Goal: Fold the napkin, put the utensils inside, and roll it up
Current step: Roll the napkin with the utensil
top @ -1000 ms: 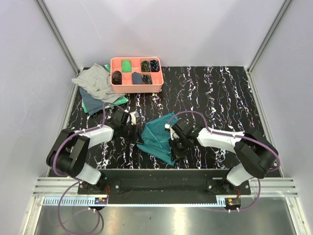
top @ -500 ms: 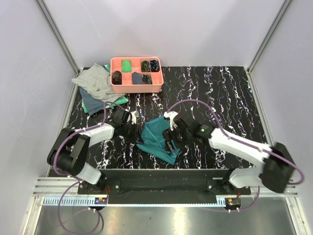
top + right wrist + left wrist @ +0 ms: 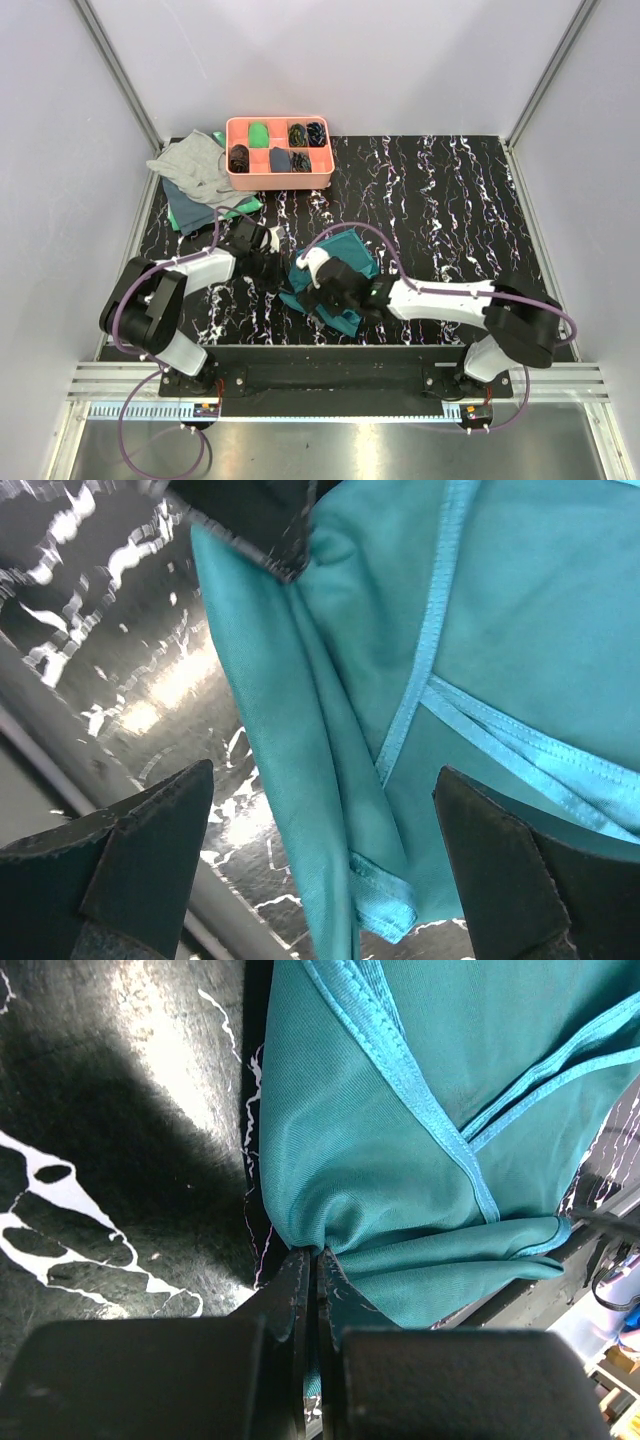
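The teal napkin (image 3: 345, 262) lies crumpled and partly folded near the table's front edge. My left gripper (image 3: 282, 272) is shut on a bunched fold at the napkin's left edge; the left wrist view shows the napkin (image 3: 400, 1160) pinched between the tips of that gripper (image 3: 312, 1256). My right gripper (image 3: 320, 290) hovers over the napkin's near left part. Seen from the right wrist, this gripper (image 3: 330, 855) stands wide open above the napkin (image 3: 500, 630) and its hemmed near corner, holding nothing. The utensils are out of view.
A salmon compartment tray (image 3: 280, 182) holding small rolled items stands at the back. A grey cloth (image 3: 190, 165) lies on darker and green cloths at the back left. The table's front edge (image 3: 60, 750) runs just beside the napkin's near corner.
The right gripper has opened, let go of the napkin and swung left over it. The left gripper has stayed shut on the napkin's left edge.
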`<state>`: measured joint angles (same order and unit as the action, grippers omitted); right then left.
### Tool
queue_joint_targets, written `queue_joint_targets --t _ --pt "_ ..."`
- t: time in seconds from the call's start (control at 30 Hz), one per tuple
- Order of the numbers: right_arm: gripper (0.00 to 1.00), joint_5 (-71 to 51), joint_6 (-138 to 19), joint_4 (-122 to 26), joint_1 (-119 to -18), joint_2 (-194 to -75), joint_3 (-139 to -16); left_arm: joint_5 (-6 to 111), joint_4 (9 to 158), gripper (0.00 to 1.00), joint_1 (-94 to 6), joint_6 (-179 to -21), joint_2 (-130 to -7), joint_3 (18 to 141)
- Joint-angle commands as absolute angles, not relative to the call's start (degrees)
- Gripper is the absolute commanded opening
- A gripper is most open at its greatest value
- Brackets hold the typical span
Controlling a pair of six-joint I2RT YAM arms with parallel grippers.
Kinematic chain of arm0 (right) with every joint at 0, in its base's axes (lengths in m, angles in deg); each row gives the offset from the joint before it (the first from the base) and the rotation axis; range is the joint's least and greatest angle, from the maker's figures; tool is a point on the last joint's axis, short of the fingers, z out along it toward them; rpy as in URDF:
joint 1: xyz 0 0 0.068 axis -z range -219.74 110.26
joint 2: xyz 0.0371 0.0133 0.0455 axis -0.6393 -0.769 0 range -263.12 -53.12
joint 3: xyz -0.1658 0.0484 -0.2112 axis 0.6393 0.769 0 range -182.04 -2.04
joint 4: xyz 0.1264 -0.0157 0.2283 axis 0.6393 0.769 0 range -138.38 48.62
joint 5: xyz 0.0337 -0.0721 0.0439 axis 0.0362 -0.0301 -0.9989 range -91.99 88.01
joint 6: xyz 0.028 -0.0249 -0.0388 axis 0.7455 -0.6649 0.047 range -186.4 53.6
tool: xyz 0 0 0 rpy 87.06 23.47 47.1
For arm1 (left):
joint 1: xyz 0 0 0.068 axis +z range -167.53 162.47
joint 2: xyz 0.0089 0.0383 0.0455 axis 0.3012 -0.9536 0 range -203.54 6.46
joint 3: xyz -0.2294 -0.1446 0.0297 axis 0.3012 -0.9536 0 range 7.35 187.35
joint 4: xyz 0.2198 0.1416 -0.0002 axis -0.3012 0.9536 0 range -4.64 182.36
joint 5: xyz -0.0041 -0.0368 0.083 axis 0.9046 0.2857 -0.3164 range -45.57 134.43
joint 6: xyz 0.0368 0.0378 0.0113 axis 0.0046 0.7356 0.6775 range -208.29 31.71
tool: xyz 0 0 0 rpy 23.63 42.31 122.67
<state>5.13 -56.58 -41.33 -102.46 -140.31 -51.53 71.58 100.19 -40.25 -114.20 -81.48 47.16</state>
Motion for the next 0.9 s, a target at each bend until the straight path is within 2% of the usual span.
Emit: queue_joint_targets --t 0.0,0.1,0.2,0.4,0.57,0.87 --pt "1.00 15.92 -63.93 -44.34 -105.56 -142.76 -56.18 71.32 100.65 0.00 -40.29 -113.25 -82.75 49.80" --pt "1.00 18.75 -65.70 -44.86 -108.82 -143.82 -56.09 71.15 101.01 0.00 -40.20 -113.34 -83.01 50.24" --pt "0.95 19.02 -66.14 -44.95 -110.31 -145.22 -55.83 71.06 101.10 0.00 -40.21 -113.25 -83.28 50.50" --pt "0.68 17.35 -67.19 -45.22 -112.25 -147.95 -56.27 70.97 101.71 0.00 -40.20 -112.81 -83.54 50.68" --pt "0.56 17.17 -68.34 -45.39 -112.42 -150.67 -57.06 70.97 101.71 0.00 -40.21 -112.73 -83.72 50.59" --pt "0.55 21.74 -67.46 -44.34 -112.16 -154.71 -57.23 71.50 101.89 0.00 -40.20 -112.64 -83.89 50.86"
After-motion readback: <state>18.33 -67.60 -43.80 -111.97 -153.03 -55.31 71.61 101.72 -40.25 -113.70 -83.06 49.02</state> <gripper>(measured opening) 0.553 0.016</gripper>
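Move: The napkin's rolled near edge is what the right hand goes for: the stretch under it lies about 6 cm below, 2 cm left and 1 cm back. From this hand the edge's loose end is roughly 4 cm back and 9 cm right, and the napkin's flat part about 9 cm ahead and 6 cm right. From the left hand, already pinching the roll's far end, that same stretch is some 5 cm back and 3 cm right, about level. The napkin's rolled edge is taken between the right hand's fingers, which start wide open: the hand eases some 2 cm left and a little back, then sinks about 5 cm over the roll beside the left gripper. Its wrist turns roughly 20 degrees while the fingers close about halfway, one on each side of the roll and touching it. The left hand stays in place and keeps its pinch. ##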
